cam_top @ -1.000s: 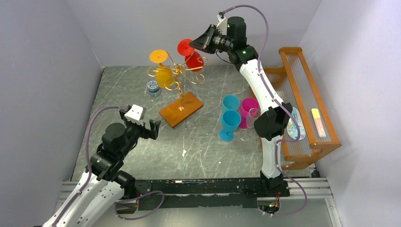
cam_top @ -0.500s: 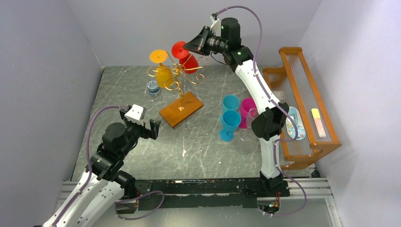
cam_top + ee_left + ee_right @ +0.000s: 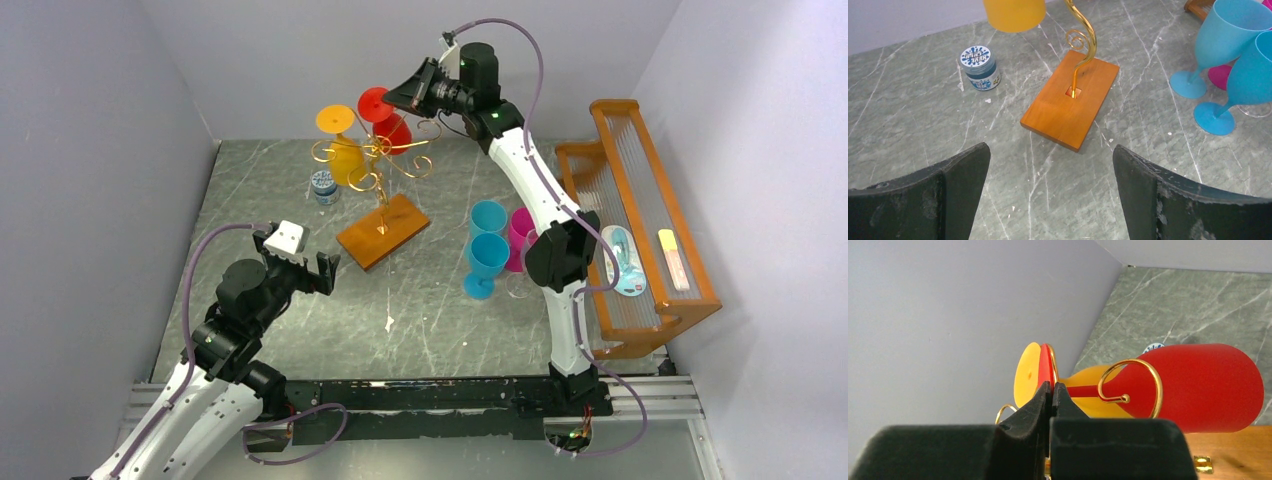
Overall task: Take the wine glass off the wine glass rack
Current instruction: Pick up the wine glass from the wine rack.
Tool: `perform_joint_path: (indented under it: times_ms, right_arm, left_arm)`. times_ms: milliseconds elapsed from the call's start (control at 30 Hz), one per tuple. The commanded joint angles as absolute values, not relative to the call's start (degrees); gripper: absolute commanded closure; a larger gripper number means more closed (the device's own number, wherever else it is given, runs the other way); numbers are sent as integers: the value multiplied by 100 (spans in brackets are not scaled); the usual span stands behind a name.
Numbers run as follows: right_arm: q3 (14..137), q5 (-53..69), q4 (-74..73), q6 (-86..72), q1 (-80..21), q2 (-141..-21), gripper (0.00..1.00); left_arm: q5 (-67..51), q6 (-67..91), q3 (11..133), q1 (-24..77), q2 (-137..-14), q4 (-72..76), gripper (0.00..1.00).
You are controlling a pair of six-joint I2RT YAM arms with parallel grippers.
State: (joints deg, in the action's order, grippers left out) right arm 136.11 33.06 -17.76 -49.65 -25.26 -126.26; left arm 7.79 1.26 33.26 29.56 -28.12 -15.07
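Observation:
The wine glass rack [image 3: 384,166] is a gold wire tree on a brown wooden base [image 3: 1071,103]. A red wine glass [image 3: 397,127] hangs upside down from it, its stem still inside a curled gold hook [image 3: 1129,381]. My right gripper [image 3: 1051,386] is shut on the thin edge of this glass's round foot [image 3: 375,103], high above the back of the table. An orange-yellow wine glass [image 3: 345,153] hangs on the rack's left side. My left gripper [image 3: 1051,150] hovers open over the table in front of the base, holding nothing.
A small blue-lidded jar [image 3: 324,186] stands left of the rack. Two blue glasses [image 3: 487,254], a pink one [image 3: 524,229] and a clear one [image 3: 521,275] stand to the right of the base. An orange wooden frame [image 3: 652,224] lines the right wall.
My right gripper has moved left, carrying the red glass's foot with it along the rack arm. The left arm has not moved.

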Motion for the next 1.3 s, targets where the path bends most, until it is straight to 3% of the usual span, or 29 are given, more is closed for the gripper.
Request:
perform_joint_path:
  times_ms: [0, 500, 1267]
  right_arm:
    - [13772, 3143, -1361, -5096, -2573, -12685, 100]
    - [14012, 2587, -985, -5335, -2567, -12953, 100]
    - [13413, 1482, -1001, -4923, -2340, -12179, 100]
  left_arm:
    - [882, 70, 3410, 2927, -2758, -1503, 3]
    - [941, 70, 3401, 2927, -2681, -1503, 3]
    - [1124, 245, 3375, 2925, -2650, -1420, 3]
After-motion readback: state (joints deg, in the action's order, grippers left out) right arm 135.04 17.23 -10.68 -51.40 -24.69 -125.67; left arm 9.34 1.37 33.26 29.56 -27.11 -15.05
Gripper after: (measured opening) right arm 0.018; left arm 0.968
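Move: The red wine glass already hangs foot-up in the right fingers, held by the stem close under the foot. The gold hook it must clear lies about 3 cm below the right hand, about 1 cm to the right and level fore and aft. The rack's hub is about 8 cm back, 3 cm left and 3 cm below; the yellow glass some 5 cm back, 10 cm left and 7 cm lower. From the left hand, the red glass is roughly 28 cm ahead, 13 cm right and 6 cm above. Keep the right fingers shut on the red glass's stem and ease it up about 1.5 cm while starting outward. Carry on forward to about 5 cm in all, away from the rack's hub, then bear right some 3 cm as the wrist turns about 15 degrees clockwise, drawing the stem out of the gold hook. ##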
